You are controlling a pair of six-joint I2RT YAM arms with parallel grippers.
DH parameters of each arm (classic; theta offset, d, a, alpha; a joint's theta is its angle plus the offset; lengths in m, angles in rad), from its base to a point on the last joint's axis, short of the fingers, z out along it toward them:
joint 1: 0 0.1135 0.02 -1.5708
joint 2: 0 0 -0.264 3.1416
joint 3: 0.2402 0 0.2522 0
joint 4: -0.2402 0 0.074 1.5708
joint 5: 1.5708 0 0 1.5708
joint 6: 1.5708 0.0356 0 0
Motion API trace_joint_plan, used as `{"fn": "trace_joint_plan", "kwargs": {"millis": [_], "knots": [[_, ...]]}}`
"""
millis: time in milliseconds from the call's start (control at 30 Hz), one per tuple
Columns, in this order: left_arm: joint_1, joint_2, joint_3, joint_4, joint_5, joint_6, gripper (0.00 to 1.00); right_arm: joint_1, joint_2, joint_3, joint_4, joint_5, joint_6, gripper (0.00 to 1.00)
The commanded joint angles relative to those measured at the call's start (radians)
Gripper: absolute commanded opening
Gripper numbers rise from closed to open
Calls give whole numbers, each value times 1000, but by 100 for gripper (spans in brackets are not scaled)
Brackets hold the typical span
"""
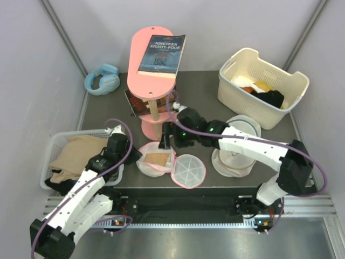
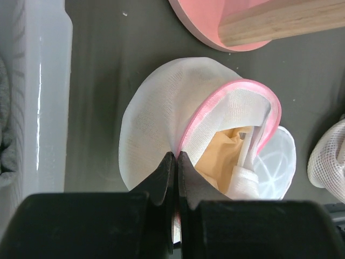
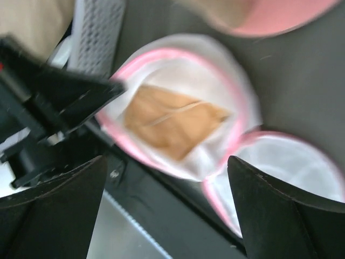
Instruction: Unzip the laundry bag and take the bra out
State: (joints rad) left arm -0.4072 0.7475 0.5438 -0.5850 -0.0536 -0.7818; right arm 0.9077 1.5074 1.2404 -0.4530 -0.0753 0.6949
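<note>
The laundry bag lies unzipped near the table's front edge, a white mesh drum with pink trim. Its round lid is flipped open to the right. The beige bra lies inside the open bag. My left gripper is shut on the bag's left rim; in the left wrist view its tips pinch the mesh beside the bra. My right gripper hangs open just above the bag. In the right wrist view it is spread wide over the bra, holding nothing.
A pink stand with a book on top rises right behind the bag. A white basket of clothes sits at the left, and another mesh bag at the right. A cream basket and blue earmuffs are at the back.
</note>
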Motion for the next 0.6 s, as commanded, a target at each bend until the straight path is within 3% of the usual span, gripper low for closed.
{"fn": "trace_joint_plan", "kwargs": {"millis": [0,200,567], "knots": [[4,-56,-22,16,21,9,0,137,66,74,96,-12,138,91],[4,-60,-30,-10,49,-5,0,210,192,146,96,45,207,81],[4,-54,-22,-16,93,10,0,209,283,114,59,180,295,66]]}}
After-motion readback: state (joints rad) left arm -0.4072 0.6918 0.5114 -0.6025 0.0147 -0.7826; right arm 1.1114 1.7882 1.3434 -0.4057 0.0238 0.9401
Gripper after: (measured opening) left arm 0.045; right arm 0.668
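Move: The tan bra lies in the open laundry bag about 9 cm to the left of my right hand, 4 cm back and some 11 cm below it. The unzipped lid lies about 14 cm right of the bra and 5 cm nearer; the pink stand's base is roughly 14 cm beyond the bra. From my left hand, already gripping the bag's rim, the bra is about 7 cm to the right, 1 cm ahead and 4 cm lower. I swing my empty right hand left and back over the bag towards the tan bra, some 8 cm left and 5 back, then the path bends down about 7 cm. On the way my fingers narrow from nearly wide open to about two-thirds and tip down roughly 10 degrees. My left hand keeps its pinch on the rim, easing back about 1.5 cm. ##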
